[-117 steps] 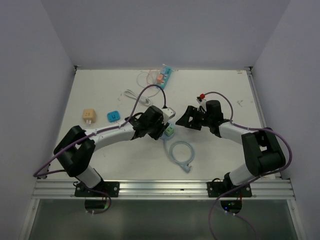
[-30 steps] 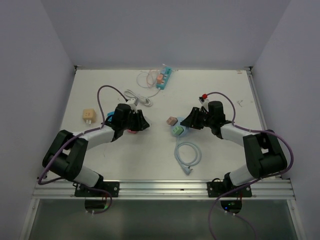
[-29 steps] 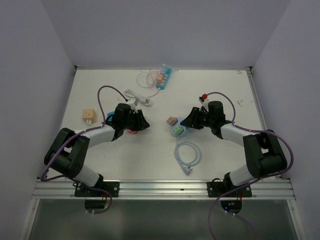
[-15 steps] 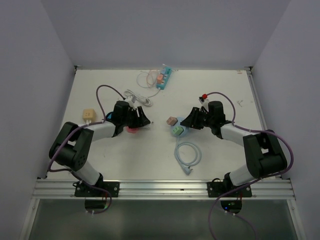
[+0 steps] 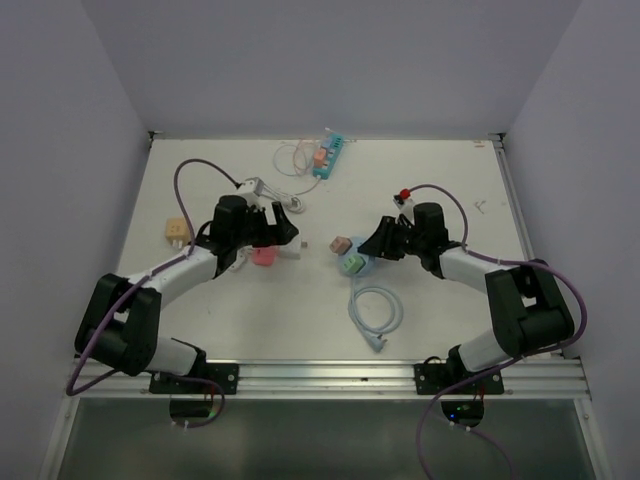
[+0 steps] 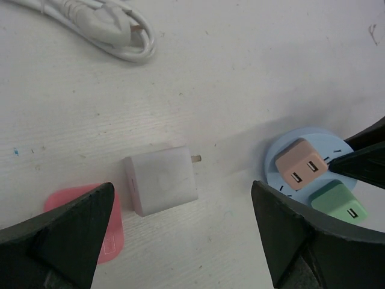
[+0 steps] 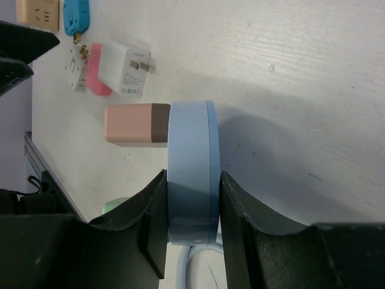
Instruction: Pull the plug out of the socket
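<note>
My right gripper [image 7: 191, 180] [image 5: 376, 245] is shut on the rim of a round light-blue socket [image 7: 192, 150] [image 6: 274, 164] [image 5: 366, 268], held on edge. A pink-beige plug [image 7: 129, 123] [image 6: 298, 165] [image 5: 342, 243] and a green plug [image 6: 337, 201] [image 5: 352, 263] sit in its face. A white plug [image 6: 161, 179] [image 7: 123, 71] lies flat on the table left of the socket, prongs toward it, against a pink block [image 6: 105, 232] [image 5: 262, 257]. My left gripper [image 6: 186, 241] [image 5: 280, 235] hovers over the white plug, open and holding nothing.
A coiled light-blue cable [image 5: 375, 310] lies in front of the socket. A white cable [image 6: 96, 24] [image 5: 270, 192] lies behind the left gripper. A teal power strip [image 5: 328, 155] is at the back, a beige socket block [image 5: 177, 231] at the left.
My left gripper has opened and let go of the white plug, which now lies on the table beside the pink block. The right gripper has closed on the socket.
</note>
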{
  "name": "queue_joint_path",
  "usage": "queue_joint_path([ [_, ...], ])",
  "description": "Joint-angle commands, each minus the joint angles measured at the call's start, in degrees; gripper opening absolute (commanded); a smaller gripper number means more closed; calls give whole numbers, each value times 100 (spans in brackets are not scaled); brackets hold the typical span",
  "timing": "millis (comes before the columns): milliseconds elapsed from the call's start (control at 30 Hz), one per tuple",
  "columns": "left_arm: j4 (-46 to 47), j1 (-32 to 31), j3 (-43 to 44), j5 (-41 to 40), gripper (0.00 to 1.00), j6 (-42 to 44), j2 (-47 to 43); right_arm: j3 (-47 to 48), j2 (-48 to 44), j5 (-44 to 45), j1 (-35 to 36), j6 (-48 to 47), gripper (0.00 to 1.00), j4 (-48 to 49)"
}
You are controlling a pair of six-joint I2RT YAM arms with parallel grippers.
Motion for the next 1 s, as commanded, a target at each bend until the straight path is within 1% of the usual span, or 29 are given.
queue_joint_path([
  [0, -73, -187, 314, 109, 100, 834, -375, 201, -37, -395, 154, -180, 0, 228],
  [33, -178, -318, 350, 22, 99, 1020, -393, 218, -28, -439, 198, -189, 0, 237],
  [67, -222, -668, 393, -136, 99, 1179, -410, 236, -10, -483, 233, -224, 0, 254],
  [100, -249, -880, 429, -433, 98, 1467, -428, 254, -10, -597, 260, -233, 0, 272],
  [133, -249, -1091, 455, -532, 98, 1575, -428, 262, -2, -641, 304, -250, 0, 272],
  [167, -241, -1450, 464, -603, 97, 1637, -411, 297, -1, -685, 330, -276, 0, 272],
  [267, -179, -1795, 473, -875, 92, 1743, -341, 394, -10, -712, 497, -504, 0, 123],
  [400, -275, -2050, 631, -1165, 87, 2040, -270, 473, 16, -747, 673, -637, 0, 0],
  [567, -512, -2270, 807, -1210, 80, 2200, -16, 491, 51, -817, 717, -646, 0, 17],
  [600, -539, -2306, 833, -1366, 80, 2235, 37, 491, 43, -826, 735, -655, 0, 17],
  [867, -662, -2596, 930, -1482, 73, 2331, 310, 526, 86, -817, 788, -707, 0, -36],
  [967, -680, -2587, 939, -1509, 67, 2375, 380, 535, 86, -809, 805, -725, 0, -44],
])
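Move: The brown plug, standing on the socket that the right gripper still holds, is about 14 cm right of the left hand, 2 cm back and 3 cm lower; from the right hand it is roughly 6 cm to the left, level fore and aft, 1 cm lower. The green plug sits some 4 cm nearer the base and 3 cm to the right of the brown one. The loose white plug lies 2 cm right, 1 cm back and 6 cm below the left hand. Bring the left gripper up off the white plug, swing it about 10 cm right and 6 cm back to the brown plug, then sink 3 cm while turning clockwise with its left side rising, and narrow the wide-open fingers by about a third to straddle the plug. Meanwhile, keep the right grip on the socket and carry it left and back about 6 cm to meet it, turning 15 degrees counter-clockwise. ##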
